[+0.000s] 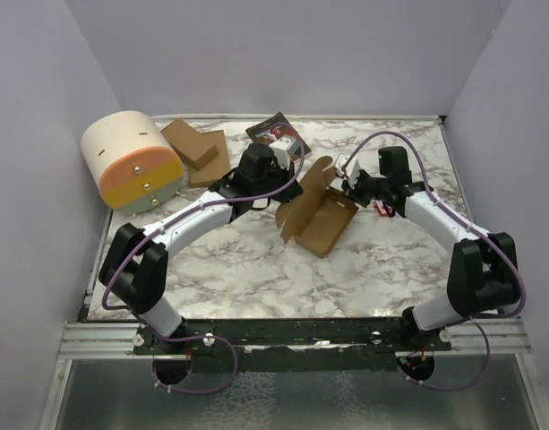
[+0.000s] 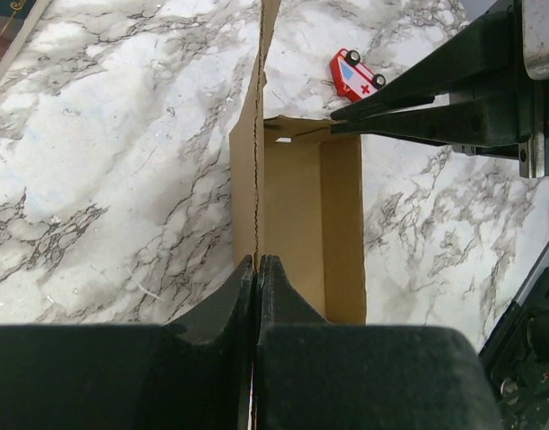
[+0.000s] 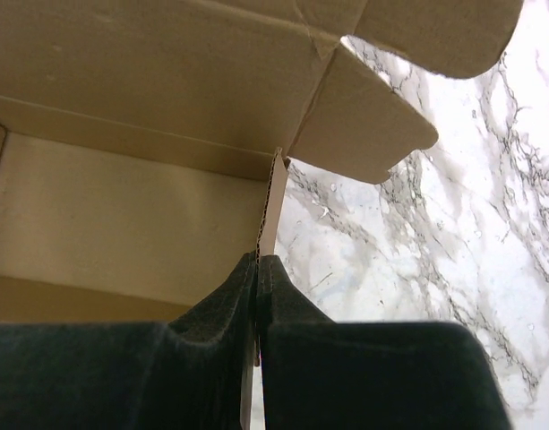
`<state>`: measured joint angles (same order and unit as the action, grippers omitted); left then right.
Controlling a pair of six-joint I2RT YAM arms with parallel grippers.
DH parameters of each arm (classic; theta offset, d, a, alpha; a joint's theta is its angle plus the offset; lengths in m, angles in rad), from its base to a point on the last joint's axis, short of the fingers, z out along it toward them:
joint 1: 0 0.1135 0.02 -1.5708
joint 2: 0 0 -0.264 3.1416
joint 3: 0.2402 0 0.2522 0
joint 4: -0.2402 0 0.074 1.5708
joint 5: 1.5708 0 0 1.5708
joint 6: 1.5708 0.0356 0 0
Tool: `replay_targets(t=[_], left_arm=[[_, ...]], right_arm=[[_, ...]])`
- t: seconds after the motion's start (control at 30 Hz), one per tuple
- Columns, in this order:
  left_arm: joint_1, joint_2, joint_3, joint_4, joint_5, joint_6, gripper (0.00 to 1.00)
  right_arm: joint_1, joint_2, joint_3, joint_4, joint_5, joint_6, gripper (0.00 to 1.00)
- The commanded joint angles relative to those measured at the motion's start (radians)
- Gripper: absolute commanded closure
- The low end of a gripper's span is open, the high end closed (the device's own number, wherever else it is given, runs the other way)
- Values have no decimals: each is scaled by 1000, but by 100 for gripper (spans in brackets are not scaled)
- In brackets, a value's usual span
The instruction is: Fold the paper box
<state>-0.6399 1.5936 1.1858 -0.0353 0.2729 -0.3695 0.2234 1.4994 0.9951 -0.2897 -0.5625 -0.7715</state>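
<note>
The paper box (image 1: 323,224) is brown cardboard, half folded, lying open in the middle of the marble table with its walls and flaps standing up. My left gripper (image 1: 290,193) reaches it from the left. In the left wrist view this gripper (image 2: 257,260) is shut on the thin top edge of one upright wall of the box (image 2: 296,215). My right gripper (image 1: 346,185) comes in from the right. Its own view shows the gripper (image 3: 259,258) shut on a short cardboard wall edge, with the box interior (image 3: 122,206) on its left and rounded flaps above.
A cream and orange drum-shaped object (image 1: 131,161) sits at the back left, next to a stack of flat cardboard pieces (image 1: 198,148). Behind the box lies a dark book (image 1: 276,134). A small red toy ambulance (image 2: 355,74) lies under the right wrist.
</note>
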Motion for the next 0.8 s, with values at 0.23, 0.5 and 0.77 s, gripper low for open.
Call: replay_targets(t=[0.23,0.5,0.77], left_arm=[[-17,34,45,13,20,63,100],[-16,45,58,-8,21,85,100],[-17,41,60,-14,18,88,100]], right_arm=[[5,66,52,-35,-62,81,89],[-37,163,133,-147,-170,118,85],[-47,203,169,-209,-242,107,66]])
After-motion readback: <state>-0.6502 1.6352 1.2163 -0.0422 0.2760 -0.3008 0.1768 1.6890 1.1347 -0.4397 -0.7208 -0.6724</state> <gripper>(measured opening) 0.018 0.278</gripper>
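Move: The end flap at the box's far end is between the right hand's shut fingertips, its middle about 2 cm below them and 1 cm to their left. From that hand the box tray lies some 8 cm back, 4 cm left and 6 cm lower. The raised lid is about 10 cm left and 3 cm back, and the toy ambulance 10 cm right, 4 cm back. From the left hand, the flap is roughly 11 cm right, level fore and aft, 8 cm below. The box's far end flap is released from the right fingers' pinch as they open about a quarter of their range. Meanwhile that hand sinks nearly 3 cm towards the tray and tips down some 15 to 20 degrees, fingers still about the flap. The left hand keeps its pinch on the raised lid, easing about 1 cm down and to the right. ##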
